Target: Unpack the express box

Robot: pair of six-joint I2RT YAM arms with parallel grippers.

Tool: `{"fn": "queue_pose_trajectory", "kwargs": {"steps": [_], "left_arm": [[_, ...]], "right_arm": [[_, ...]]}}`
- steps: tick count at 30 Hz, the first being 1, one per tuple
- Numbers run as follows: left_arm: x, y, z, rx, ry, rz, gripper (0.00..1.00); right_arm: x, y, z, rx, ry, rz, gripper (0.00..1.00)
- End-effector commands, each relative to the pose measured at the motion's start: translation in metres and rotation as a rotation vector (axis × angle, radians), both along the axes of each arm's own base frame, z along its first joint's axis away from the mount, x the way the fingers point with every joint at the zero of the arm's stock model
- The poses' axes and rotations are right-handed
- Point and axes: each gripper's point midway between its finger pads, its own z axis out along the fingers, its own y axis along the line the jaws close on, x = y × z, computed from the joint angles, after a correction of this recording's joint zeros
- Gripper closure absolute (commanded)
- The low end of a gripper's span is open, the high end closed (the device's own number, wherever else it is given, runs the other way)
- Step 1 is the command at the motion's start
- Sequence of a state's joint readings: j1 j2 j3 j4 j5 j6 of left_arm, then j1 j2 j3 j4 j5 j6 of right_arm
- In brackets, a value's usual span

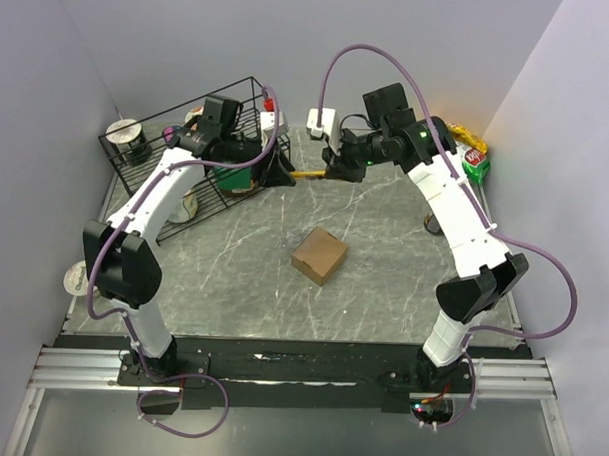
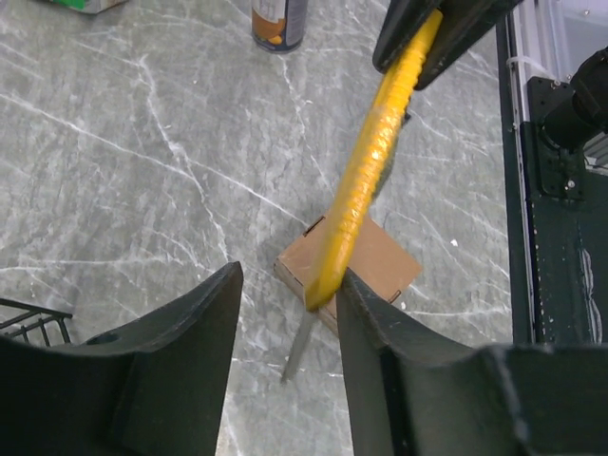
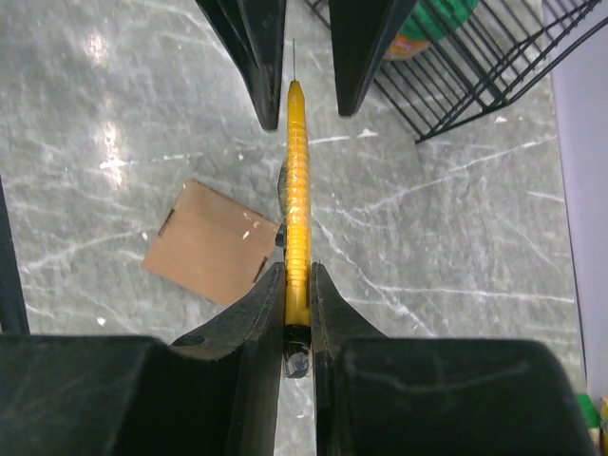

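The express box [image 1: 320,255], a small brown carton with its flaps down, sits alone mid-table; it also shows below both wrists [image 2: 380,266] [image 3: 209,242]. Above the far table my right gripper [image 1: 332,167] [image 3: 296,271] is shut on the butt of a yellow utility knife [image 3: 298,171] that points left. My left gripper [image 1: 281,172] [image 2: 290,275] stands open around the knife's front end [image 2: 375,152]. The yellow tip rests against its right finger, a wide gap lies to the other finger, and the grey blade [image 2: 299,347] sticks out past the tip.
A black wire rack [image 1: 188,134] at the back left holds a green bag and a cup. A snack bag [image 1: 475,159] lies at the back right, a can [image 2: 278,21] on the table and a bowl [image 1: 76,277] at the left edge.
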State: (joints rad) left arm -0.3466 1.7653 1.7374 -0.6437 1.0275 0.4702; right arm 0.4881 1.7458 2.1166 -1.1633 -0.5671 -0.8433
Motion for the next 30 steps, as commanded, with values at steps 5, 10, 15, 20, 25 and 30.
{"fn": "queue_pose_trajectory", "kwargs": {"steps": [5,10,15,20,25,30], "left_arm": [[-0.004,-0.008,0.01,-0.069,-0.023,-0.065,0.65],[-0.005,-0.01,0.011,-0.08,-0.019,-0.083,0.85],[-0.004,-0.013,0.017,-0.1,-0.006,-0.095,0.99],[0.007,-0.002,0.028,-0.112,-0.028,-0.059,0.99],[0.013,0.023,0.059,-0.245,0.093,0.008,0.99],[0.009,0.023,0.087,-0.364,0.178,0.001,0.99]], "right_arm": [[-0.007,0.017,0.02,0.064,-0.023,0.037,1.0],[-0.006,0.023,0.018,0.074,-0.01,0.037,1.0],[0.001,0.027,0.011,0.076,0.015,0.022,1.0],[0.015,0.023,0.045,0.264,0.084,-0.042,0.76],[0.014,-0.016,0.09,0.592,0.228,-0.055,0.0],[-0.005,-0.01,0.094,0.617,0.244,0.033,0.0]]}}
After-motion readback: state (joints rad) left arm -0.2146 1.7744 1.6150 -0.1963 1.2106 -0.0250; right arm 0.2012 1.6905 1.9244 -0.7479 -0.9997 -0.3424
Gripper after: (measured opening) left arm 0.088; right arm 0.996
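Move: The yellow knife bridges the two hands: its middle is about 4 cm to the right of the left hand and 1 cm above it, with the blade end between the left's half-open fingers, and some 4 cm to the left of the right hand, which still grips its handle, and 2 cm below it. The cardboard box lies about 8 cm back, 7 cm right and 23 cm below the left hand; the green tub in the rack is roughly 11 cm ahead, 15 cm left and 18 cm below the left hand. The left hand stays nearly in place while its fingers close and pinch the blade end of the knife's handle, then carries the knife about 4 cm forward, left and up, tipping the hand some 20 degrees. Once the left fingers are shut, the right hand, nearly still until then, opens wide, lets go of the handle and backs off about 6 cm to its right, forward and up, its left-pointing fingers tilting upward by nearly 30 degrees. ##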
